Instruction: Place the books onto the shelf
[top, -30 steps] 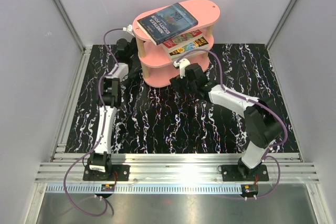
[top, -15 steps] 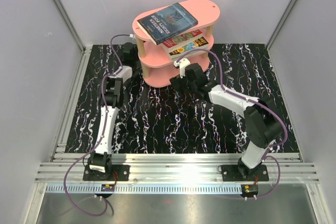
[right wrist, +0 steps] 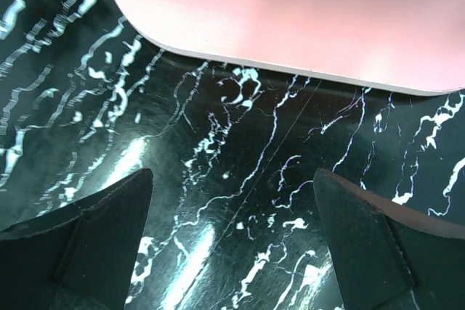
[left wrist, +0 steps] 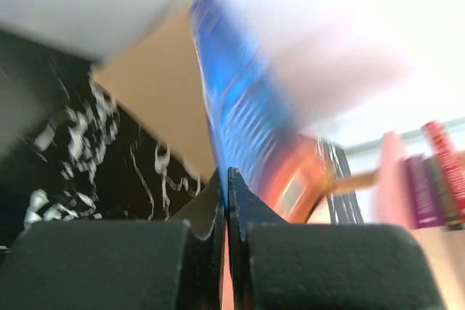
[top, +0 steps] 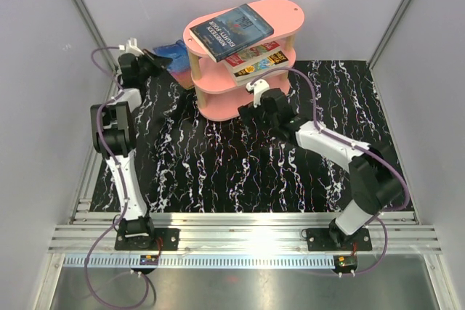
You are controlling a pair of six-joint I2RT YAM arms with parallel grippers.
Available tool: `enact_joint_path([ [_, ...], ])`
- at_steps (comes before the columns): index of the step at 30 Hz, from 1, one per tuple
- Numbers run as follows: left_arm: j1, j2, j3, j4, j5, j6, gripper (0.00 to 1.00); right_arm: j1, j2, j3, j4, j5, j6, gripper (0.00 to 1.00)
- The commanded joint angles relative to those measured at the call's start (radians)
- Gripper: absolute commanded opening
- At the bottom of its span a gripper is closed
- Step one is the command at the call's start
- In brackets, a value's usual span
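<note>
The pink shelf (top: pixel 283 16) stands at the back of the table. A dark blue book (top: pixel 232 30) lies on its top board, and red and yellow books (top: pixel 254 57) lie on the middle board. My left gripper (top: pixel 150 59) is at the back left, shut on a blue-and-orange book (top: pixel 171 54) held off the table beside the shelf. In the left wrist view the jaws (left wrist: pixel 227 176) pinch this blurred book (left wrist: pixel 240 107) by its edge. My right gripper (top: pixel 243 115) is open, low at the shelf's front base (right wrist: pixel 290 12), with nothing between its fingers (right wrist: pixel 94 237).
The black marbled table (top: pixel 240 172) is boxed in by grey walls on three sides. An aluminium rail (top: pixel 247 234) runs along its near edge. In the left wrist view a purple book (left wrist: pixel 418 190) and a red one (left wrist: pixel 445 157) show on the shelf.
My left gripper closed, and its arm swung from behind the shelf out to the back left with the blue-and-orange book in its jaws. The right arm shifted slightly.
</note>
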Motion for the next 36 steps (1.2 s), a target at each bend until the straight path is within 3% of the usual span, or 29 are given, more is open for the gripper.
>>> enact_joint_path([
  [1,-0.013,-0.178,-0.043,0.022,-0.107,0.104,0.00,0.005,-0.092,-0.018,0.053,-0.034,0.042,1.00],
  [11,-0.013,-0.355,-0.067,-0.070,-0.106,0.148,0.00,0.005,-0.212,-0.054,0.078,-0.100,0.115,1.00],
  [23,-0.012,-0.692,-0.170,-0.251,-0.161,0.279,0.00,0.065,-0.192,0.070,0.030,-0.197,0.183,1.00],
  [27,-0.012,-0.807,-0.289,-0.257,-0.150,0.277,0.00,0.098,-0.166,0.119,0.012,-0.213,0.198,1.00],
  [36,-0.013,-1.025,-0.730,-0.106,-0.051,0.173,0.00,0.155,-0.099,0.127,0.044,-0.230,0.261,1.00],
])
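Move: Already pinched in the left fingers, the blue book hangs with its middle about 3 cm ahead of that hand, 7 cm to its right and 5 cm lower. The pink shelf's middle is some 29 cm right and 6 cm back from the left hand, about level in height; the Nineteen Eighty-Four book lies on its top, roughly 15 cm above the hand. From the right hand, which is open, the blue book is about 27 cm ahead, 25 cm left and 4 cm lower, and the shelf's middle is 15 cm ahead and 2 cm left. Upward first, by roughly 8 cm, then back towards its base by about 20 cm, the left hand arches higher and dips some 5 cm at the end. It keeps its pinch on the blue book's cover and rolls its left side up. The open right hand rises, swings left towards the book and draws back a little, its left side rolling up too. ##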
